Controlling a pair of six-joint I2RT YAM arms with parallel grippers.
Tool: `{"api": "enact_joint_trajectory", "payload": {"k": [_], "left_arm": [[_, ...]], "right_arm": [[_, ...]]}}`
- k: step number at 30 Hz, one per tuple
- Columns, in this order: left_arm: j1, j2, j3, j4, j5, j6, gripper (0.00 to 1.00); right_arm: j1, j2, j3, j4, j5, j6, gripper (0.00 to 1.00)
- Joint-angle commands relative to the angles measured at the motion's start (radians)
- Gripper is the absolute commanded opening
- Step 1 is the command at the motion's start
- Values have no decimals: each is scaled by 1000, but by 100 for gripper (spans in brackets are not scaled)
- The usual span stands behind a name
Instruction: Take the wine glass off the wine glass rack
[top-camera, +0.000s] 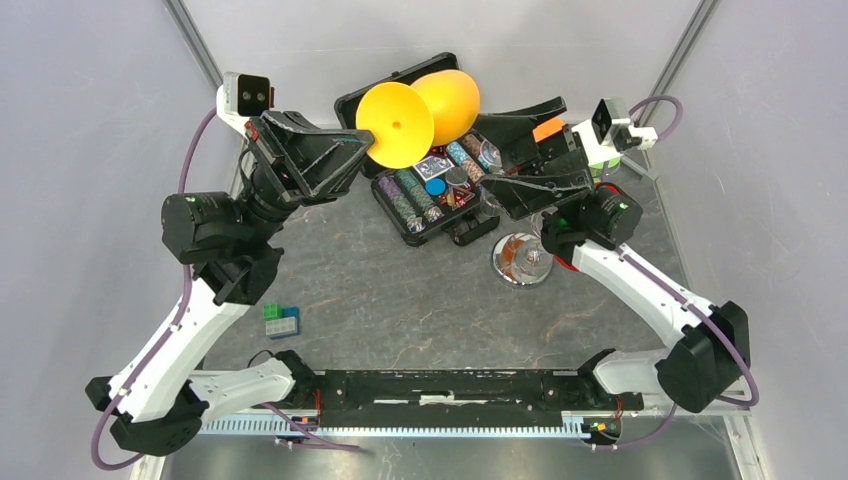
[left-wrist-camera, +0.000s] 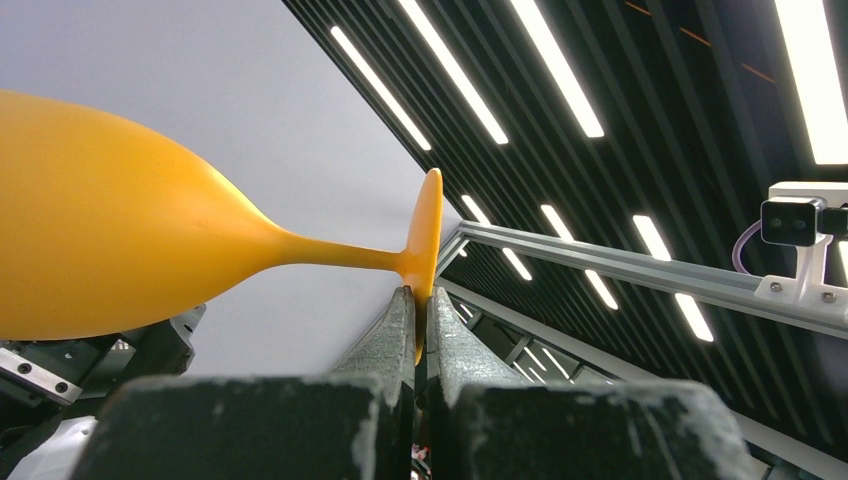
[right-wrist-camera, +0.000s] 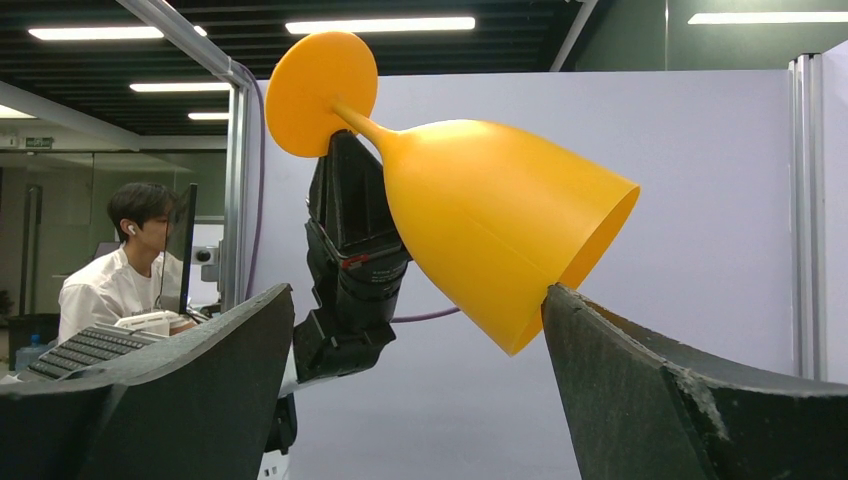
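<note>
The wine glass (top-camera: 420, 115) is orange plastic and hangs tilted in the air over the back of the table, clear of the rack. My left gripper (top-camera: 365, 150) is shut on the edge of its round foot. In the left wrist view the foot (left-wrist-camera: 428, 235) stands pinched between the two pads of the left gripper (left-wrist-camera: 420, 295). The wine glass rack shows by its mirrored disc base (top-camera: 522, 262), below my right arm. My right gripper (top-camera: 492, 160) is open above the rack. In its own view the right gripper (right-wrist-camera: 418, 290) holds nothing, and the bowl (right-wrist-camera: 490, 220) sits beyond its right fingertip.
An open black chip case (top-camera: 430, 190) full of poker chips lies at the back centre, under the glass. A few small toy bricks (top-camera: 281, 320) lie at the front left. Metal frame posts and grey walls bound the table.
</note>
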Motion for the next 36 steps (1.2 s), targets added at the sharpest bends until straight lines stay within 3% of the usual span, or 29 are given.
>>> {"api": "enact_joint_trajectory", "payload": {"k": [1, 16, 20, 27, 36], "left_arm": [[0, 6, -10, 12, 26, -71, 2], [0, -73, -22, -44, -42, 10, 2], [0, -66, -29, -42, -41, -1, 2], [0, -55, -31, -34, -48, 3, 2], [0, -65, -44, -32, -59, 11, 2]], "right_arm": [[19, 27, 74, 81, -33, 27, 98], [22, 16, 57, -29, 23, -59, 98], [25, 25, 60, 66, -7, -18, 97], [32, 31, 42, 239, -66, 75, 73], [50, -10, -7, 299, -69, 90, 42]]}}
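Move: My left fingers hold the yellow wine glass by its foot; my open right hand, where it is to go, is about 11 cm to their right, 4 cm ahead and 9 cm lower. From my right hand the bowl is some 3 cm ahead, 3 cm left and 4 cm above. The rack stands roughly 8 cm ahead, 7 cm right and 38 cm below, the chip case 23 cm ahead, 9 cm left and 50 cm down. I bring my right hand onto the mouth of the bowl: it edges up and left about 1 cm, holds wide open, then sinks some 2 cm and eases left and slightly back while its fingers close to about half, rim wall between them, front finger inside the mouth. My left hand keeps its pinch on the foot, easing 1.5 cm left and a little back, then returning and sinking about 1 cm. ##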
